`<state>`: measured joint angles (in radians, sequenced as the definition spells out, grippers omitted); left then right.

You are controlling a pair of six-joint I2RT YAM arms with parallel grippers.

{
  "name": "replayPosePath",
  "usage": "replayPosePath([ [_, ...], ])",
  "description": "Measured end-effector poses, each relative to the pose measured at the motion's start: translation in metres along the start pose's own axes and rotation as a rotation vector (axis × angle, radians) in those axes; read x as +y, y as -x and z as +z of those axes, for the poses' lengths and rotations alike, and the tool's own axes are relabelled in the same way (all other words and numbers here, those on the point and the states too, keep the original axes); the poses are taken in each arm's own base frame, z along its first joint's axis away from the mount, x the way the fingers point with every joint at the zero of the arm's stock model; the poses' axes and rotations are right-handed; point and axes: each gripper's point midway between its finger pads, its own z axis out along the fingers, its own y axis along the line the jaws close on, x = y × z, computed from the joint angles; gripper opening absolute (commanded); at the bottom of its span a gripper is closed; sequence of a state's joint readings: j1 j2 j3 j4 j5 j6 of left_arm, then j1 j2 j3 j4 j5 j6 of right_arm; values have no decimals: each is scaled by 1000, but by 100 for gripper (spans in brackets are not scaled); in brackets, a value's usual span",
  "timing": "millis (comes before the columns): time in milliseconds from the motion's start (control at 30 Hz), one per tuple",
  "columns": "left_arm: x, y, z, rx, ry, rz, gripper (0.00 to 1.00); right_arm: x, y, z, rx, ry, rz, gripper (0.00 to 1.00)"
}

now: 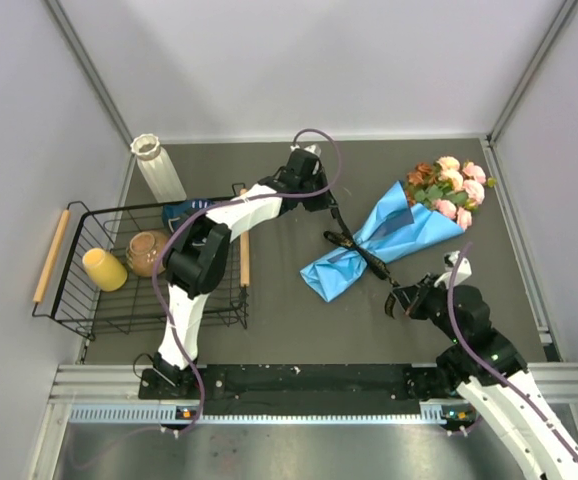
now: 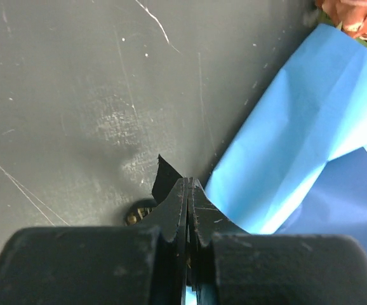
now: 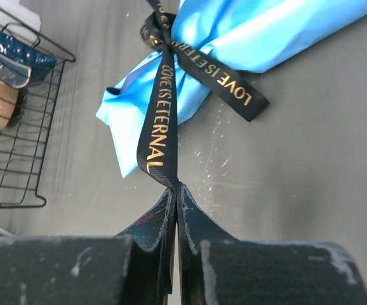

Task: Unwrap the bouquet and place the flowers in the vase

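Observation:
The bouquet (image 1: 389, 235) lies on the dark table, its blue paper (image 2: 298, 127) closed and its pink and peach flowers (image 1: 451, 188) pointing to the far right. A black ribbon (image 3: 161, 114) with gold lettering is tied across the wrap. My left gripper (image 1: 327, 206) is shut on one end of the ribbon, whose tip (image 2: 166, 178) pokes out beside the jaws (image 2: 190, 184). My right gripper (image 1: 401, 298) is shut on the other end (image 3: 178, 187), and the ribbon runs taut up to the knot. The white ribbed vase (image 1: 159, 167) stands upright at the far left.
A black wire basket (image 1: 74, 300) with wooden handles sits at the left and holds a yellow cup (image 1: 104, 269), a brown bowl (image 1: 147, 252) and a dark blue item (image 1: 184, 211). Grey walls enclose the table on three sides.

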<state>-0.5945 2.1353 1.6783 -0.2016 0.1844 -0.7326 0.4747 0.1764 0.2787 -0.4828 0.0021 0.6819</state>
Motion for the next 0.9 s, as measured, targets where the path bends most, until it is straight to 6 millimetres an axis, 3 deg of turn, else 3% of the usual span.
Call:
replayPosePath([
  [200,8,14,5,-29,18,-6,0,-6,24,-15,-91,-69,14,0],
  [467,7,70,-6,-151,23,17,0,41,100,-55,-253,-15,-31,0],
  [600,11,100,-15,-220,35,39,0,54,123,-67,-297,-9,-67,0],
  [700,17,117,-21,-263,56,58,0,58,132,-68,-305,-19,-92,0],
  [900,26,139,-30,-316,88,91,0,50,130,-65,-291,-60,-116,0],
])
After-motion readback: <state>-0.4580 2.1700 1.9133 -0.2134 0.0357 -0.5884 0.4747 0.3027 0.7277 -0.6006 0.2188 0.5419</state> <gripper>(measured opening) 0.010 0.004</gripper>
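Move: Both hands already hold an end of the black ribbon. From the left hand its knot on the blue wrap lies about 7 cm back, 7 cm to the right and 7 cm below; from the right hand it is some 11 cm ahead, 7 cm left and 8 cm below. The flower heads are roughly 27 cm ahead of the right hand and 12 cm to its right, and the wrap's narrow end about 6 cm ahead and 14 cm left, both lower than the hand. With its fingers still shut on one ribbon end, the left hand draws it away from the knot, about 10 cm forward and 7 cm left, climbing 7 cm mostly in the later part as the fingers tip up and turn a little counter-clockwise. Against that pull the right hand keeps its grip on the other end, going a few centimetres right while rising quickly by some 15 cm, its fingers tipping up about 15 degrees and turning slightly clockwise, then slows almost to a stop. ##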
